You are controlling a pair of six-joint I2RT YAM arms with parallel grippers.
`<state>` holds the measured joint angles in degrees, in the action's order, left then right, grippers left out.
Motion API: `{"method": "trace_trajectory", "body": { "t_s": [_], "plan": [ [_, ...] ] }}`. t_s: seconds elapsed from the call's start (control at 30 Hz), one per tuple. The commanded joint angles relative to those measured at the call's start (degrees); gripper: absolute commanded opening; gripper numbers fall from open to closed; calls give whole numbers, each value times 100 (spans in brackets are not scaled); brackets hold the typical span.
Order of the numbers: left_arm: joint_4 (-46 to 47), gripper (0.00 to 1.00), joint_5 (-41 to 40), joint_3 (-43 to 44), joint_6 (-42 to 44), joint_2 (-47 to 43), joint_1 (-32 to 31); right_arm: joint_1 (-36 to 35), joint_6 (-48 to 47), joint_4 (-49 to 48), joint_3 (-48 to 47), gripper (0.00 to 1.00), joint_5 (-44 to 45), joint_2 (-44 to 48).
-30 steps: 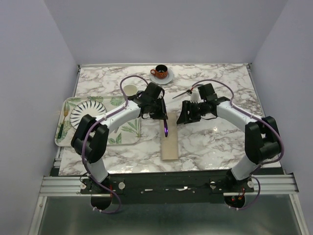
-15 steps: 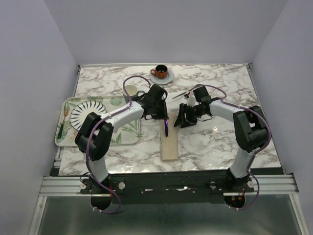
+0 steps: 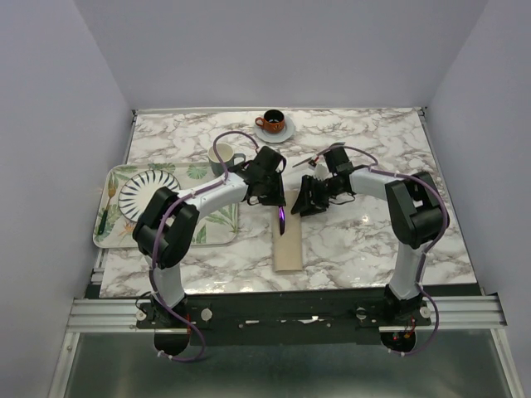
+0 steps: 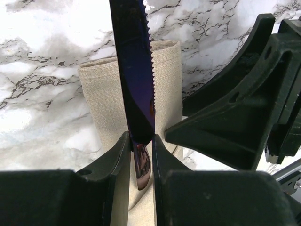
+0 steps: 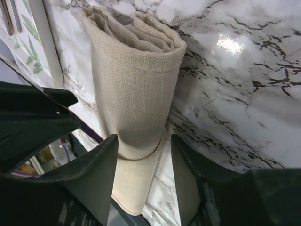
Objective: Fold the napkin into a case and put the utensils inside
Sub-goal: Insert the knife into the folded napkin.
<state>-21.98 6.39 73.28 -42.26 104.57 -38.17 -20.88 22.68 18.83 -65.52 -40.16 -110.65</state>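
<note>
The napkin lies folded as a narrow beige case (image 3: 287, 247) on the marble, running toward the near edge. My left gripper (image 3: 278, 201) hovers over the case's far end, shut on the dark purple knife (image 4: 134, 70), whose serrated blade points along the cloth (image 4: 101, 94). My right gripper (image 3: 305, 201) is just to the right of it. In the right wrist view its jaws (image 5: 143, 162) stand open astride the case (image 5: 134, 80), with a gap on the right side. A slim utensil (image 3: 307, 159) lies behind the right arm, too small to tell if it is the fork.
A leaf-printed tray (image 3: 211, 228) with a striped plate (image 3: 148, 191) sits at the left. A grey-green mug (image 3: 221, 154) stands behind the left arm. An orange cup on a saucer (image 3: 272, 124) is at the back. The two grippers are very close together.
My right gripper has moved left to the case's far end and its jaws have narrowed a little. The left gripper, still holding the knife, moved down a little.
</note>
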Motion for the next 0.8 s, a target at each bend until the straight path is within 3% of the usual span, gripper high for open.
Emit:
{"method": "trace_trajectory", "body": {
  "t_s": [0.0,0.3,0.6,0.77],
  "plan": [
    [-8,0,-24,46,8,54,-41,23,175,-239,-31,51,-159,-202],
    [-333,0,81,29,-230,-34,-103,32,325,-301,13,37,-53,-203],
    [-456,0,231,-190,-388,-174,-208,23,422,-310,56,37,105,-238],
    [-492,0,275,-340,-441,-253,-217,32,466,-319,65,32,79,-281]
  ]
}}
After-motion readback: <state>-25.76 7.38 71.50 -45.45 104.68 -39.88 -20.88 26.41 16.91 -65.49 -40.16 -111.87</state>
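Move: The left hand, still gripping the knife, has the napkin pocket's mouth about 6 cm back, 2 cm to its right and 5 cm below. The mug stands some 13 cm ahead and 16 cm to its left; a silver utensil lies 15 cm ahead and 12 cm right. For the right hand, the right corner of that mouth is about 1 cm back, 1 cm left and 1 cm below, and the knife's near end is some 6 cm back and 4 cm left. Drawing the knife back towards the base, the left hand travels about 3 cm, with a late dip of 1 to 2 cm and a slight tilt, feeding its near end under the pocket's lip in a steady grip. The right hand stays practically in place at the pocket's right corner while its fingers close to a narrow gap and pinch the napkin there. ##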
